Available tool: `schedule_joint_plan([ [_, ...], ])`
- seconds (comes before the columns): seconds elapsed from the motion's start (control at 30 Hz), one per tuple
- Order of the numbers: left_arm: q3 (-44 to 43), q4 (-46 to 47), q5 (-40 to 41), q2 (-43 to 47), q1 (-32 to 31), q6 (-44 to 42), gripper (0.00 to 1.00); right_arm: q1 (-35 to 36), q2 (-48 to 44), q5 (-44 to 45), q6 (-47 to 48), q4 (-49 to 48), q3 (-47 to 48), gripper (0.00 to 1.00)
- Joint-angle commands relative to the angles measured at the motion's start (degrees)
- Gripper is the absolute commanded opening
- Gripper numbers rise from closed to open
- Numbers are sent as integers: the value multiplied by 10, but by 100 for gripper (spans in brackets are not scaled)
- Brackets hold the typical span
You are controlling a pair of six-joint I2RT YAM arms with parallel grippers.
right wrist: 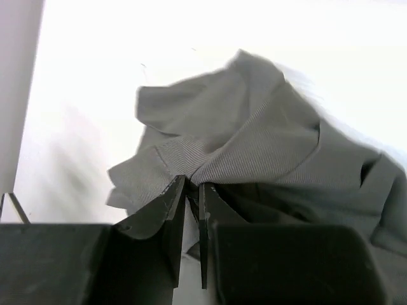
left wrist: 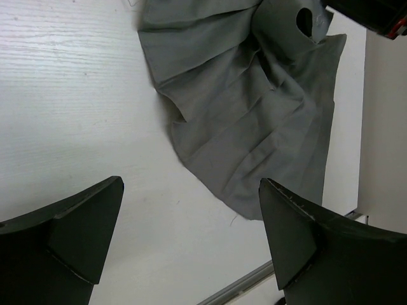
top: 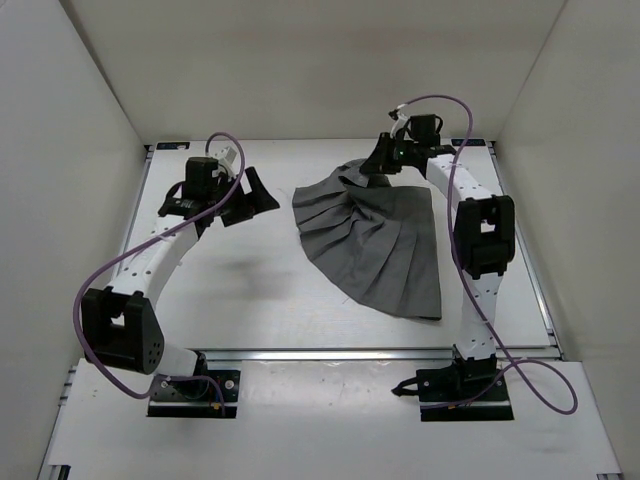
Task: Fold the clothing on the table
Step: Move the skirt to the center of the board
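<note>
The clothing (top: 380, 240) is a dark grey pleated, fan-shaped garment lying on the white table (top: 250, 300), right of centre. Its far top edge is bunched and lifted where my right gripper (top: 381, 163) is shut on it. In the right wrist view the gripper (right wrist: 193, 184) pinches a fold of the clothing (right wrist: 254, 140) between its narrow jaws. My left gripper (top: 258, 196) hovers open to the left of the garment, touching nothing. The left wrist view shows its fingers (left wrist: 82, 229) wide apart over bare table, with the clothing (left wrist: 254, 114) beyond them.
White walls enclose the table on the left, back and right. A metal rail (top: 380, 352) runs along the near edge in front of the arm bases. Purple cables loop from both arms. Bare tabletop (top: 250, 280) lies left of the garment.
</note>
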State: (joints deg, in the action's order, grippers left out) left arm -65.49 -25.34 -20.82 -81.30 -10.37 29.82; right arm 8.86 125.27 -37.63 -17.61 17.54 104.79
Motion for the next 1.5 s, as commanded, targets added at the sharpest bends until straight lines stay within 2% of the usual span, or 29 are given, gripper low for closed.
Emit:
schedule_joint_plan([
  [0.0,-2,0,-13,5,-10,-3,99,22,-70,-33,15,-36,48,0],
  [0.07,-2,-6,-7,11,-12,-4,99,27,-79,-12,33,-16,59,0],
  [0.17,3,-12,-6,11,-17,-7,99,16,-98,90,63,13,63,0],
  [0.27,-5,-13,-12,2,-20,-10,98,-31,-105,142,58,32,73,0],
  [0.4,-18,-9,-12,-18,-32,-11,98,-103,-120,67,20,-7,60,0],
  [0.5,-27,2,-19,-33,-36,-9,98,-111,-130,-2,7,-36,38,0],
  [0.67,-44,6,-29,-46,-30,-18,99,-44,-128,-43,52,-34,25,0],
  [0.83,-33,-1,-21,-19,-13,-25,99,77,-121,-55,87,-18,32,0],
  [1.03,-6,-31,39,89,32,-37,98,212,-173,-65,115,8,20,0],
  [1.13,-13,-58,104,151,40,-42,98,263,-232,-76,127,8,-7,0],
  [1.23,-38,-65,144,174,33,-45,98,271,-296,-76,125,-23,-65,1],
  [1.33,-45,-55,144,181,32,-36,99,235,-328,-61,102,-75,-130,0],
  [1.47,-27,-41,122,171,25,-28,99,163,-247,-76,87,-64,-96,0],
])
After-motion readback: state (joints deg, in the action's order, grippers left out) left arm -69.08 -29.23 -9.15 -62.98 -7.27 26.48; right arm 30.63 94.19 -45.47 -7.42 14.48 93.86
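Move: The right hand holds a bunched edge of the skirt; the centre of the board, where the skirt is to go, lies roughly 12 cm back, 10 cm to the left and 14 cm below it. The spread skirt's middle is about 11 cm straight back from the hand, its left corner some 20 cm left and 3 cm farther out, both about 13 cm lower. From the open left hand the board's centre is about 5 cm ahead, 15 cm right and 18 cm down. Keeping its pinch on the skirt's edge, the right hand lifts about 11 cm while swinging some 13 cm right, then whips back the other way in one long sweep of over 30 cm to the left, drawing back some 25 cm towards the base, turning about 50 degrees counter-clockwise and tipping its fingers up, with a further rise of 10 cm and a short recoil forward and right at the end. The left hand stays empty and wide open; it first dips and drifts a little right, then rises clear by about 14 cm and moves some 8 cm left, fingers tilting up. ##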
